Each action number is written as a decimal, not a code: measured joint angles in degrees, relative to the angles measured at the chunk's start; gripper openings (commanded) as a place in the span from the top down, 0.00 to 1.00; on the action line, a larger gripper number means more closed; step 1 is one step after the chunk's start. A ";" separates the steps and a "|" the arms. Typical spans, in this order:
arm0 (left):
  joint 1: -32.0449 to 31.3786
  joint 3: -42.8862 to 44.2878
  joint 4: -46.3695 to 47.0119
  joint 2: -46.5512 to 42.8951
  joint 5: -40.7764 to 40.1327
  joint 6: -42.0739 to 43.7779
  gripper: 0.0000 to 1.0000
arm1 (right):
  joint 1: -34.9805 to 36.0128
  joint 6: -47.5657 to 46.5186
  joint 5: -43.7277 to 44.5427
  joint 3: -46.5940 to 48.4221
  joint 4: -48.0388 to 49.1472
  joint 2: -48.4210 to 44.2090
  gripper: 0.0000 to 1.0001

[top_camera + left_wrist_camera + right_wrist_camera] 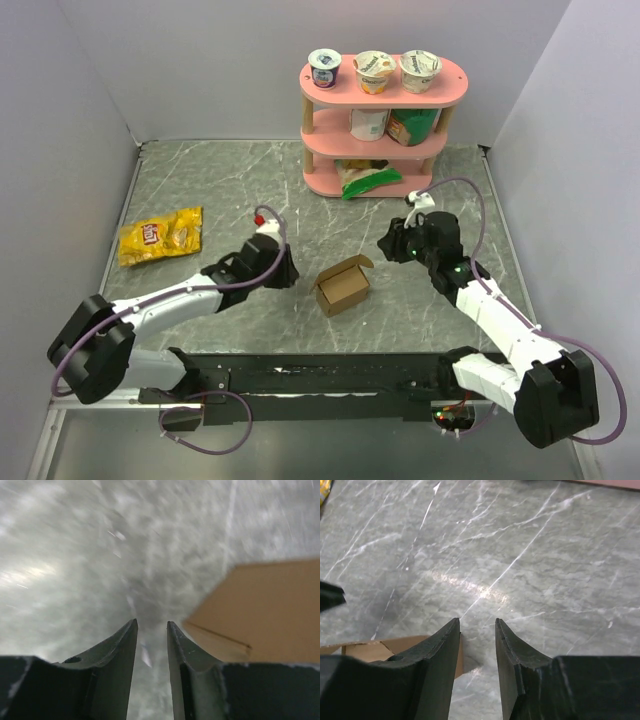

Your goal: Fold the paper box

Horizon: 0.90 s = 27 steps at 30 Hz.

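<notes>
The paper box (343, 285) is a small brown cardboard box standing on the grey marble table, its top open and one flap raised at the back right. My left gripper (287, 272) hovers just left of it, with a narrow gap between its fingers and nothing in them; in the left wrist view the box (265, 610) lies to the right of the gripper (152, 625). My right gripper (386, 243) hangs above and to the right of the box, also narrowly open and empty. In the right wrist view the box (370, 650) shows behind the left finger of the gripper (477, 622).
A yellow snack bag (160, 236) lies at the left of the table. A pink three-tier shelf (385, 120) stands at the back with yoghurt cups on top and packets on its lower tiers. Grey walls close in the table on three sides.
</notes>
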 measured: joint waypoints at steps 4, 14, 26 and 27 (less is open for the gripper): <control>-4.90 0.02 -0.92 0.96 -0.74 -2.99 0.64 | 3.06 0.98 1.14 -1.16 1.64 0.48 0.58; -10.12 4.81 -2.71 5.88 -2.16 -6.27 0.65 | 11.65 2.38 5.14 -1.51 2.93 4.13 0.59; -11.45 8.52 -5.20 9.22 -4.46 -8.04 0.65 | 20.20 5.86 13.49 -1.49 -0.37 3.82 0.60; -11.45 8.57 -5.27 9.38 -4.61 -7.98 0.65 | 21.00 6.23 13.99 -1.49 -0.37 3.56 0.60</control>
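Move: The open paper box stands between the hands. From the right hand its middle lies about 13 cm left, 4 cm back and 10 cm below; its raised far-right flap is nearer, some 7 cm left, level fore and aft, 6 cm lower. From the left hand the box's middle is about 15 cm right, 1 cm ahead and 4 cm below, with its left flap only about 8 cm right, level fore and aft, and 1 cm lower. Closing in from both sides, the right hand sweeps about 7 cm left, drawing back 5 cm and sinking 3 cm to the box's far-right end, while the left goes back and right, some 6 cm sideways, to its left side, then nearly stops. Both grippers keep their partial opening and seem to push the box with the fingers. ##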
